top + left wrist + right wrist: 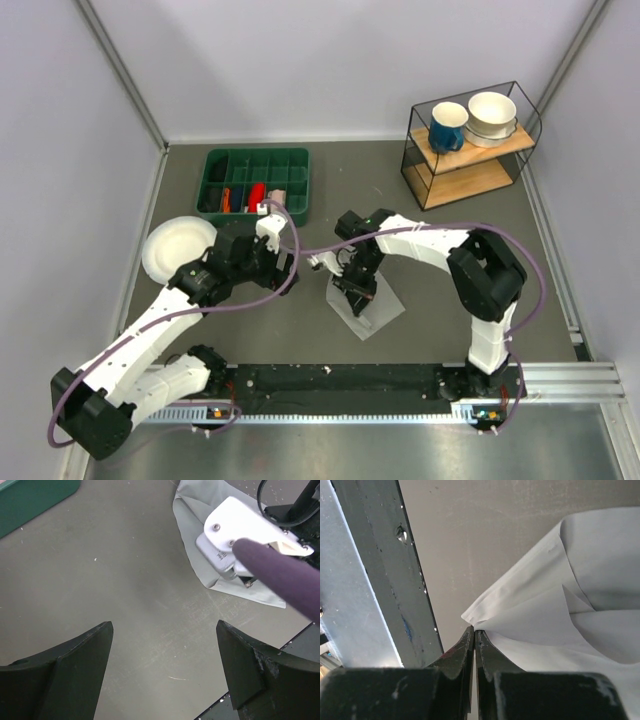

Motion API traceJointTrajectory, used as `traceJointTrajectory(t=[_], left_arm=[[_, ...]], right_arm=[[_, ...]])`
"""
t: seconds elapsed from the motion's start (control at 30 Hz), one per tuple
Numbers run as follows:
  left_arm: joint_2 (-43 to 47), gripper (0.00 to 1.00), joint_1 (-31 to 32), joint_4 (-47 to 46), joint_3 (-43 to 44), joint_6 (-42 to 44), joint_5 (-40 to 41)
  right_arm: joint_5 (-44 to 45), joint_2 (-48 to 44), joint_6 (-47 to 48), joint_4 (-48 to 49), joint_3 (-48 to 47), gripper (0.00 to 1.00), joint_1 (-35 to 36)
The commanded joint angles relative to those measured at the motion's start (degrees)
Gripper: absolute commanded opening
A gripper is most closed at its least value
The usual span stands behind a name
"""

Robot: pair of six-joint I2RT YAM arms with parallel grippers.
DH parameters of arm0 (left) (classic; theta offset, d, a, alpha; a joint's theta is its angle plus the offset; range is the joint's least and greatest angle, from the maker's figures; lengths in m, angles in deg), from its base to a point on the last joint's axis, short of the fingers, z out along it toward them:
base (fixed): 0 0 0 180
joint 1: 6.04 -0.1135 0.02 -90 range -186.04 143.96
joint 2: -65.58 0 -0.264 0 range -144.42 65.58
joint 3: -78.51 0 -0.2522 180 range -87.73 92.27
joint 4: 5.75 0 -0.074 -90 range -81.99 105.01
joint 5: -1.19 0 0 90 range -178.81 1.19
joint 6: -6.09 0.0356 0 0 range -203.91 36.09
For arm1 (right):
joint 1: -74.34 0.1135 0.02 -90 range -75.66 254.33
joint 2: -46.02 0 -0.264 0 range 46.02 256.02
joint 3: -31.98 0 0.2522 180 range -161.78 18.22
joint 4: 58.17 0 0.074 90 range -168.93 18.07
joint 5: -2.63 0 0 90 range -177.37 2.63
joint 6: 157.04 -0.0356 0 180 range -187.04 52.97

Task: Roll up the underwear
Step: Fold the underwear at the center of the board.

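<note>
The underwear is a light grey cloth lying partly folded on the dark table, just in front of the arms' bases. My right gripper points down at its left part. In the right wrist view this gripper is shut, with a raised corner fold of the underwear pinched at its tips. My left gripper hovers to the left of the cloth. Its jaws stand wide open over bare table with nothing between them. From there the underwear shows at upper right, partly hidden by the right wrist's white housing.
A green compartment tray with small cloth rolls stands at the back left, its corner also in the left wrist view. A white plate lies left. A wire shelf with mug and bowls stands back right. A metal rail runs along the near edge.
</note>
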Motion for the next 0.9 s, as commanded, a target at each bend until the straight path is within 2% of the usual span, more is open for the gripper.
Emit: traceJointTrajectory(t=[0.0,0.23,0.33,0.37,0.47,0.53,0.63,0.73,0.87], left_arm=[[0.34,0.90,0.10,-1.23,-0.30,0.85,0.05],[0.34,0.90,0.10,-1.32,-0.47,0.85,0.49],[0.17,0.90,0.10,-1.23,-0.47,0.93,0.67],[0.17,0.90,0.10,-1.23,-0.47,0.93,0.67],[0.17,0.90,0.10,-1.15,-0.47,0.93,1.11],[0.34,0.90,0.10,-1.15,-0.56,0.76,1.29],[0.34,0.90,0.10,-1.32,-0.65,0.58,0.76],[-0.27,0.90,0.10,-2.29,-0.74,-0.03,-1.87],[-3.95,0.90,0.10,-5.09,-0.74,-1.53,-8.28]], right_arm=[[-1.15,1.46,0.45,0.58,-2.74,0.00,3.46],[-0.80,3.39,0.37,0.76,-3.44,0.00,4.16],[-2.81,4.79,0.28,0.41,-4.32,0.14,4.25],[-5.08,5.15,0.45,0.15,-4.84,0.23,4.25],[-11.23,5.68,2.38,-3.01,-6.68,0.33,4.25],[-12.31,4.19,4.57,-4.94,-7.66,0.39,4.25],[-9.77,-0.01,5.37,-5.48,-6.96,0.42,3.11],[-5.82,-3.28,3.63,-3.47,-4.42,0.41,-2.85],[7.33,-9.78,-0.16,3.47,2.69,0.42,-14.70]])
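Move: The right hand still pinches the folded-over flap, just above the cloth; the underwear's near corner lies some 4 cm back, 1 cm to its left and 2 cm below. The underwear's middle is about 3 cm ahead and 2 cm right. The green tray stands roughly 27 cm ahead and 21 cm left. From the idle left hand, that near corner is about 11 cm back, 14 cm right and 12 cm below. Right hand eases the flap 3 cm back-left towards the near corner, opens, then withdraws 5 cm forward-right, rising. ##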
